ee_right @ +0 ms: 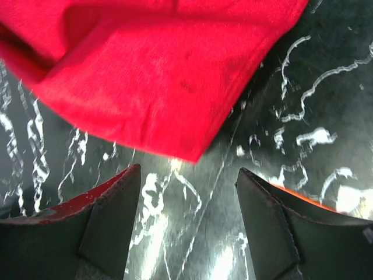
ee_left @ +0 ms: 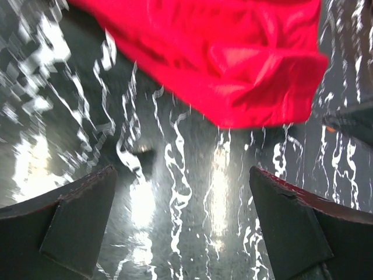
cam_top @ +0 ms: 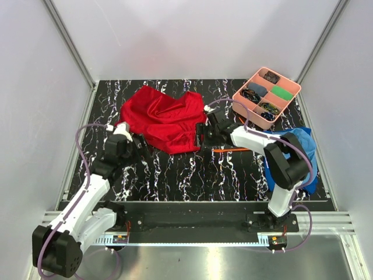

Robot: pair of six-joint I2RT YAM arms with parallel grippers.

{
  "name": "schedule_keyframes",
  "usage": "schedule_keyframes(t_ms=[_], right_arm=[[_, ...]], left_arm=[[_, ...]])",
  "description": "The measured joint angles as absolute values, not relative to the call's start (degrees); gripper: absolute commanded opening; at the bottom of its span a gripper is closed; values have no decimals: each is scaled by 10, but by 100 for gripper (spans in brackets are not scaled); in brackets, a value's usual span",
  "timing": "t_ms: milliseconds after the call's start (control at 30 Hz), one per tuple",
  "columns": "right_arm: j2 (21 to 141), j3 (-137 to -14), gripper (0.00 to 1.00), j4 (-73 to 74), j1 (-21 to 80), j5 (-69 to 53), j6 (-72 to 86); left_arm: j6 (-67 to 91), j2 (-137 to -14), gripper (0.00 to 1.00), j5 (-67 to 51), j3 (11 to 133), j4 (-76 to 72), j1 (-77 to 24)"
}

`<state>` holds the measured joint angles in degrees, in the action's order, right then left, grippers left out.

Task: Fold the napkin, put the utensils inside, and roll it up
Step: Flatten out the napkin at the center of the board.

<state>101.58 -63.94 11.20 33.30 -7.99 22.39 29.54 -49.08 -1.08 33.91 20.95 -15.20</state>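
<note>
The red napkin lies crumpled on the black marbled table, left of centre. My left gripper hovers open at its near-left edge. In the left wrist view the napkin fills the top, and only bare table shows between the wide fingers of that gripper. My right gripper sits at the napkin's near-right corner. In the right wrist view that corner hangs just beyond this gripper, which is open with nothing in it. An orange utensil lies behind it, a sliver showing past the right finger.
A pink compartment tray with small dark items stands at the back right. A blue cloth lies bunched at the right, partly under the right arm. White walls and metal rails bound the table.
</note>
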Motion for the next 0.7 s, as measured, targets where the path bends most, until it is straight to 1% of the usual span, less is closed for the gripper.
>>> schedule_keyframes(t_ms=[167,333,400,433,467,500,533,567,600,633,667,700], right_arm=[[1072,-679,73,114,333,-81,230],[1108,-703,70,114,334,-88,232],[1118,-711,65,114,334,-99,232],[1123,-717,61,113,334,-105,232],[1127,-722,51,111,334,-113,232],[1132,-725,47,110,335,-119,232],[1135,-727,40,109,336,-127,230],[1136,-728,23,109,337,-133,229],[1136,-728,12,109,338,-139,229],[1136,-728,5,110,340,-147,228],[1136,-728,1,110,343,-155,229],[1136,-729,0,114,346,-163,230]], left_arm=[[343,-487,99,-35,274,166,-152],[360,-492,99,-46,262,133,-152],[361,-495,99,-46,262,123,-152],[361,-496,99,-46,262,118,-152],[361,-496,99,-46,262,115,-152],[360,-496,99,-46,261,111,-152],[360,-496,99,-46,261,108,-152],[359,-496,99,-44,261,107,-152],[358,-496,99,-42,261,106,-152],[358,-495,99,-40,261,106,-152],[357,-494,99,-38,261,107,-152],[356,-491,99,-35,261,107,-152]])
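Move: The napkin's near-right corner lies just off the right hand's open fingers, about 3 cm to their left, level with them fore and aft, and some 5 cm below. The napkin's middle is about 14 cm left and 7 cm ahead of this hand; the orange utensil lies roughly 11 cm to the right and 3 cm nearer, both also about 5 cm below. From the left hand, that corner is about 18 cm right, 2 cm ahead and 11 cm below. The right hand sinks about 3 cm onto the napkin's near-right corner while going forward and left, then sweeps on to the left just above the board, easing back a little at the end as the wrist turns slightly and the fingers close almost fully, pinching up the cloth just inside the corner. The left hand, still open and clear of the cloth, drops about 2.5 cm in front of the napkin's near edge, most of it early on, and then all but waits. ##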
